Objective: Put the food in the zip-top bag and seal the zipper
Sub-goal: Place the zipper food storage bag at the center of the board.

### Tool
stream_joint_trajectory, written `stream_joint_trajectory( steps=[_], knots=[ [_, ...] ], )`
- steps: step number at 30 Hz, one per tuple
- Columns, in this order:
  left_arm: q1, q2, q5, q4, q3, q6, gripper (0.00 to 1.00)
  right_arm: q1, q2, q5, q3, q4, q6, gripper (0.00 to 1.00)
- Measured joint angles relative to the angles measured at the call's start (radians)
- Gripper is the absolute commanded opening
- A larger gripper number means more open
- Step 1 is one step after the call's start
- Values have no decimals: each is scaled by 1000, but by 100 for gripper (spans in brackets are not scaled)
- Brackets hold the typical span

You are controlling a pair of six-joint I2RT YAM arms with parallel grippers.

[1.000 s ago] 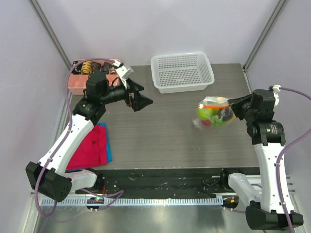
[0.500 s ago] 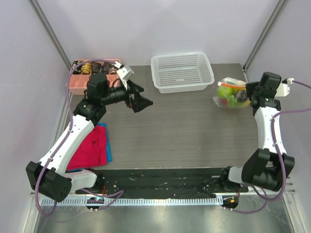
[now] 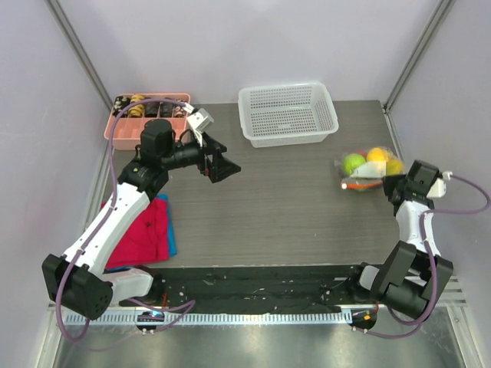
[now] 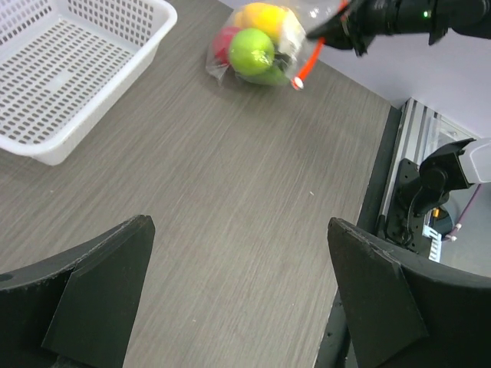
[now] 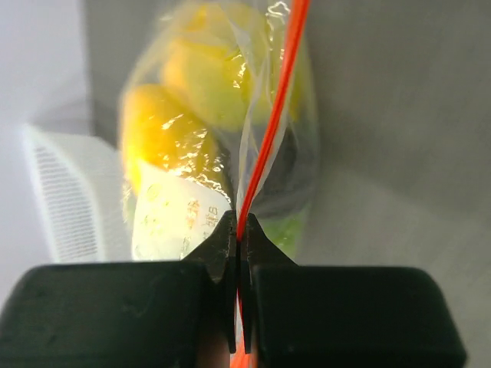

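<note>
The zip-top bag lies at the table's right edge with the food inside: a green apple and yellow lemons. My right gripper is shut on the orange-red zipper. In the right wrist view the fingertips pinch the zipper, with the bag and a lemon hanging beyond them. My left gripper hovers open over the table's left middle, holding nothing. Past its wide jaws, the left wrist view shows the bag, green apple and zipper.
A white perforated basket stands at the back centre, also in the left wrist view. A pink tray of snack pieces sits back left. A red cloth lies front left. The right wall stands close to the bag.
My right arm has carried the bag from the table's right middle out to the right edge and brought it low. The left gripper stayed open and shifted only slightly.
</note>
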Motion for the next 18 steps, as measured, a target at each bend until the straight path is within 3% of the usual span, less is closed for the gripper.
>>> stream_joint_trajectory(
  steps=[1, 2, 4, 5, 8, 10, 18],
  knots=[
    [0, -4, -1, -8, -3, 0, 100, -28, -12, -6, -37, -26, -13, 7],
    [0, -9, -3, -18, -5, 1, 100, -52, -25, -10, -61, -55, -29, 24],
    [1, -21, -10, -42, -8, 0, 100, -90, -50, -16, -75, -115, -65, 41],
    [2, -26, -13, -53, -10, -1, 100, -99, -61, -18, -75, -128, -72, 60],
    [13, -38, -25, -85, -23, -10, 100, -128, -98, -23, -63, -199, -125, 90],
    [25, -40, -40, -122, -31, -16, 100, -146, -116, -21, -38, -280, -163, 100],
    [99, -60, -110, -277, -40, -45, 100, -163, -233, -16, 143, -627, -325, 100]
  ],
)
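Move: The zip-top bag, still pinched by its orange zipper strip in the right fingers, has its fruit-filled body about 7 cm ahead of the right hand, 6 cm left and 9 cm below. The white basket is some 24 cm ahead and 32 cm left of that hand, about 11 cm below. From the left hand, the bag is about 10 cm ahead, 47 cm right and 26 cm lower. The right hand draws back about 11 cm towards the base, first sinking some 3 cm, opening wide so the zipper strip comes free, then rising 5 cm as the fingers tip further down. The empty, open left hand moves about 5 cm left and as much down, away from the bag, its fingers tipping down and turning slightly counter-clockwise. ##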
